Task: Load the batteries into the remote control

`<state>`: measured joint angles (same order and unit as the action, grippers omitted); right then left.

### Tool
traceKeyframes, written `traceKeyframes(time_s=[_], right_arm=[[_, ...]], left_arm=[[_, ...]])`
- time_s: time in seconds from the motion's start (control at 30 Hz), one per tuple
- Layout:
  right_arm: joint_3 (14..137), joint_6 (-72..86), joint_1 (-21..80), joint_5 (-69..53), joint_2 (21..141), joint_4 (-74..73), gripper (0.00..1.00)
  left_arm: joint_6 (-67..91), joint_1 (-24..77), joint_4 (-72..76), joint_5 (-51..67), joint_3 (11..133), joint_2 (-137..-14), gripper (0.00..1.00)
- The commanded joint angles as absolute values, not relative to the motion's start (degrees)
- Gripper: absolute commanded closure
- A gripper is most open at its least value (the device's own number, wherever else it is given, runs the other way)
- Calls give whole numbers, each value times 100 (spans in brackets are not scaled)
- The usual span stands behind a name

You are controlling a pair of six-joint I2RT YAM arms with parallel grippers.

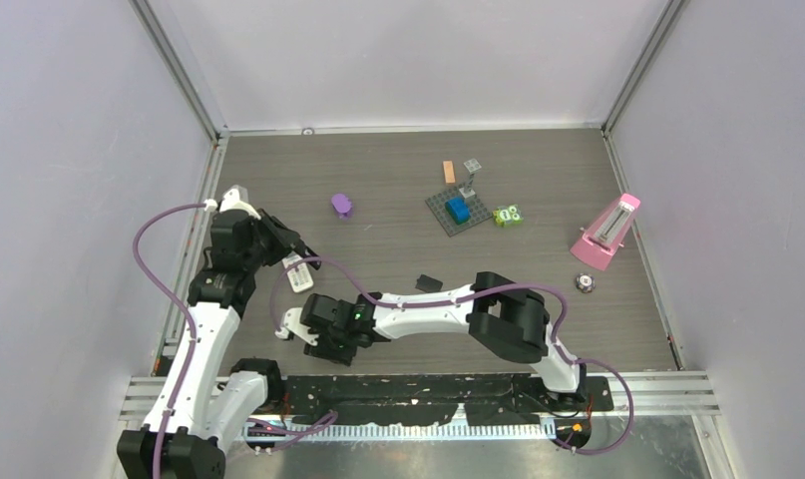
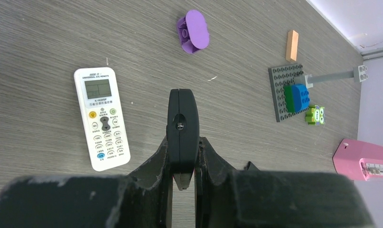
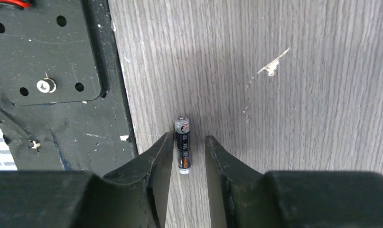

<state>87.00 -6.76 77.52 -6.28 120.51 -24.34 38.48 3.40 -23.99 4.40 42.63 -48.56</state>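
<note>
One of the batteries (image 3: 182, 145), dark with silvery ends and an orange band, lies on the wooden table just beside the black base plate (image 3: 51, 61). My right gripper (image 3: 188, 137) (image 1: 323, 339) straddles it with its jaws narrowed. The battery lies against the left finger, and a gap stays on the right. My left gripper (image 2: 183, 142) (image 1: 283, 244) is shut on a slim black remote control (image 2: 182, 123), held edge-on above the table. No other battery shows.
A white air-conditioner remote (image 2: 102, 118) (image 1: 297, 272) lies face up beside the left gripper. A small black cover piece (image 1: 428, 282) lies mid-table. Farther back are a purple piece (image 1: 341, 206), a grey brick plate (image 1: 458, 210), an orange block (image 1: 449, 171) and a pink wedge (image 1: 605, 232).
</note>
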Motion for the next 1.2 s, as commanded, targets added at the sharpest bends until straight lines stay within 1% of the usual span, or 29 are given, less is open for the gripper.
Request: traceKeyframes(time_s=[0.0,0.07,0.13,0.17,0.2,0.27,0.4,0.53,0.63,0.67,0.7,0.8,0.97,1.07,1.17], right_arm=[[8901,-492,7776,-358,12136,-2271,66],[8913,-404,7778,-218,12191,-2271,72],[8889,-249,7764,-120,12206,-2280,81],[8879,-199,7735,-105,12201,-2283,88],[8818,-78,7704,-87,12143,-2271,93],[8583,207,7544,-39,11898,-2108,94],[7948,1052,6942,-33,11221,-1710,94],[7453,2228,6360,504,10565,-1633,95],[7357,3335,6124,1082,10325,-2105,95],[7427,3548,6103,1569,10300,-2344,95],[7563,4027,6080,1756,10296,-2865,95],[7598,5027,5933,2143,10212,-3417,95],[7051,7513,5845,1950,10036,-3842,95],[6872,8384,5867,1616,10086,-4218,95],[6710,9384,5983,1528,10142,-4597,95]], left_arm=[[3757,264,-2264,648,4480,-4832,100],[3759,256,-2259,666,4462,-4817,100],[3755,253,-2267,684,4456,-4793,100],[3753,249,-2268,693,4448,-4791,100],[3753,250,-2259,702,4440,-4785,100],[3746,249,-2265,710,4431,-4772,100],[3723,238,-2235,690,4396,-4764,100],[3750,235,-2177,736,4354,-4786,100],[3790,234,-2167,842,4359,-4837,100],[3807,235,-2170,881,4360,-4845,100],[3820,235,-2171,917,4367,-4857,100],[3866,230,-2161,1089,4381,-4878,100],[3910,232,-2171,1208,4319,-4778,100],[3936,237,-2150,1285,4251,-4723,100],[4011,236,-2035,1385,4169,-4679,100]])
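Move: The loose battery lies right between the right hand's open fingers, at most 1 cm below the hand point. From that hand, on the table, the white remote is about 14 cm ahead and 9 cm left, the small black cover about 12 cm ahead and 18 cm right. From the left hand, which still holds the black remote, the battery is roughly 20 cm back, 10 cm right and 18 cm lower. Right hand pinches the battery, carries it 16 cm right, 11 forward, towards the black cover, twisting 100 degrees clockwise. ##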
